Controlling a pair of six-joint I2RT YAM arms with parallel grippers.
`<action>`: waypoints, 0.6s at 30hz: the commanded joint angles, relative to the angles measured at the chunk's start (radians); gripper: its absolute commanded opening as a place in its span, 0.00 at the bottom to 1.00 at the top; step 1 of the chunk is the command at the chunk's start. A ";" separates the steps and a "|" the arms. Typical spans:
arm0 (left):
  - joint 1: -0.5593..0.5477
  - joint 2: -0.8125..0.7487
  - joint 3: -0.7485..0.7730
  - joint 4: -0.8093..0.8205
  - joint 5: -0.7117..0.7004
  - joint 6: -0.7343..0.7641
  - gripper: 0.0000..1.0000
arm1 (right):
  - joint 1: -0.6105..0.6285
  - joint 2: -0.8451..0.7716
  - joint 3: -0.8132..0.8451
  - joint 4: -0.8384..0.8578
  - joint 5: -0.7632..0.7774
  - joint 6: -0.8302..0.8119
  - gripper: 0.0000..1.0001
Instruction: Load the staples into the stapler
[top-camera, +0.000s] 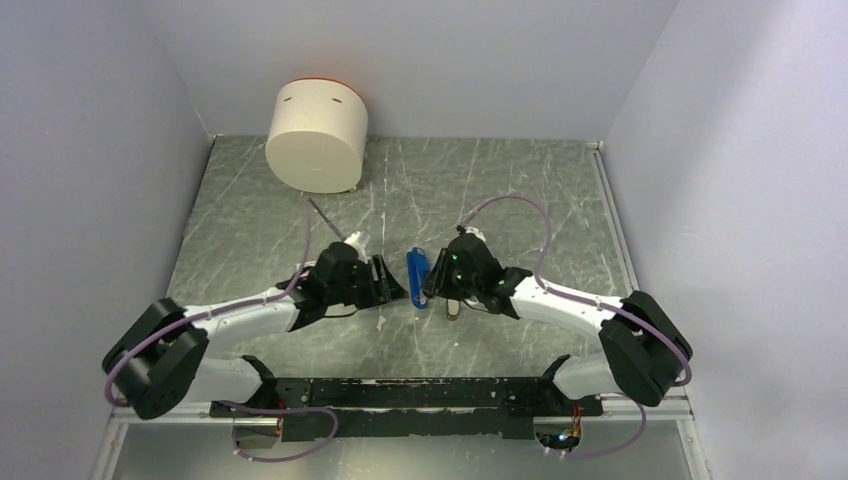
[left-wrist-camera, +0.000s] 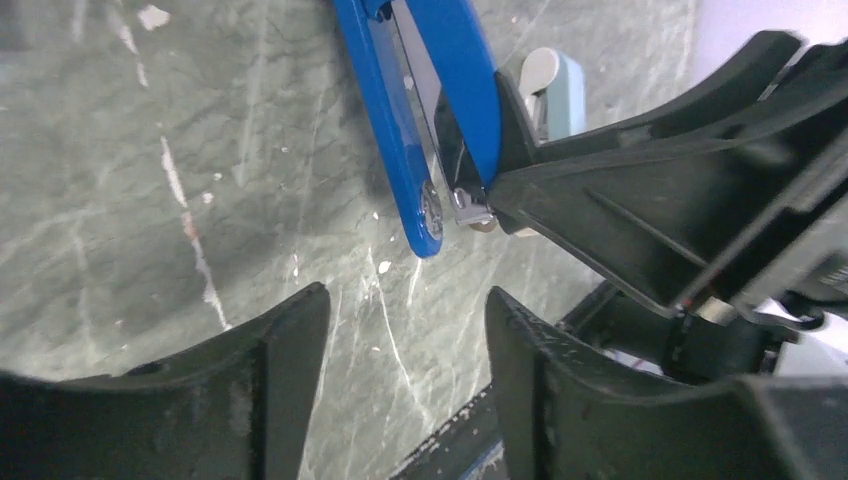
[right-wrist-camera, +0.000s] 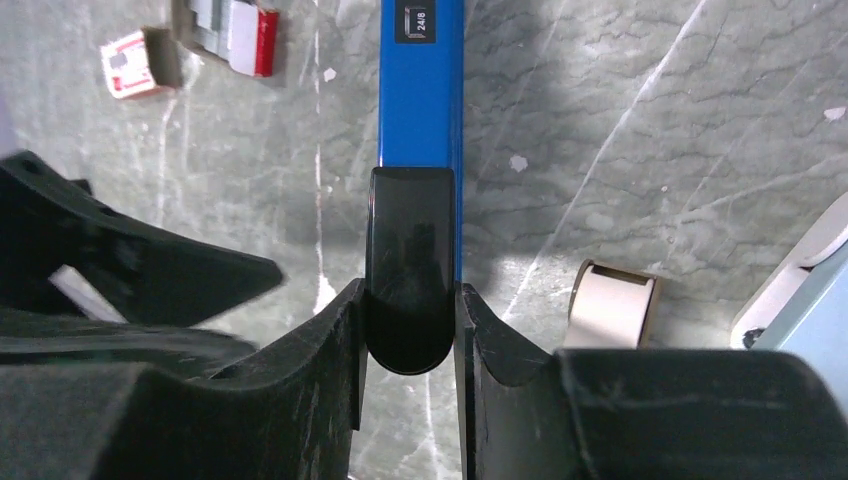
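The stapler (top-camera: 417, 277) lies at the middle of the table, between my two grippers. Its bright blue body (right-wrist-camera: 420, 90) runs away from the right wrist camera. My right gripper (right-wrist-camera: 410, 320) is shut on the stapler's rounded black end. From the left wrist, the stapler (left-wrist-camera: 440, 90) gapes open, with silver metal showing between its blue halves. My left gripper (left-wrist-camera: 405, 330) stands open just short of the stapler's tip, nothing between its fingers. The staples (right-wrist-camera: 130, 65), a tiny red box with a white label, lie beyond the stapler beside a red tray of silvery staples (right-wrist-camera: 235, 22).
A big cream cylinder (top-camera: 316, 135) stands at the back left. A small tan oblong piece (right-wrist-camera: 612, 300) and a pale-blue piece (right-wrist-camera: 800, 290) lie to the right of the stapler. Grey walls close in the table on three sides.
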 joint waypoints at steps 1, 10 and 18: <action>-0.110 0.089 0.048 0.092 -0.216 -0.078 0.58 | -0.016 -0.067 -0.029 0.148 -0.014 0.120 0.17; -0.160 0.166 0.023 0.239 -0.207 -0.089 0.56 | -0.021 -0.076 -0.050 0.160 -0.050 0.135 0.17; -0.164 0.211 0.017 0.281 -0.212 -0.064 0.37 | -0.022 -0.081 -0.056 0.164 -0.067 0.146 0.17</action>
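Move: Some 6 cm to the left hand's right, 1 cm back and 3 cm lower is the near end of the blue stapler base, below the black handle end that the right fingers hold. From the right hand that base end is about 2 cm left, 2 cm back and 3 cm below. The cream-topped piece lies on the table roughly 6 cm right of the right hand, 2 cm back and 5 cm lower; the staple strip is about 9 cm left of the left hand, 8 cm ahead and 7 cm below. Reaching right about 4 cm and sinking some 2 cm, the left hand slows as it comes up to the near end of the stapler base, its fingers narrowing from well open to under half open, one to either side of it. The right hand keeps its pinch on the black handle end, rising about 1 cm and rolling its left side up slightly. ##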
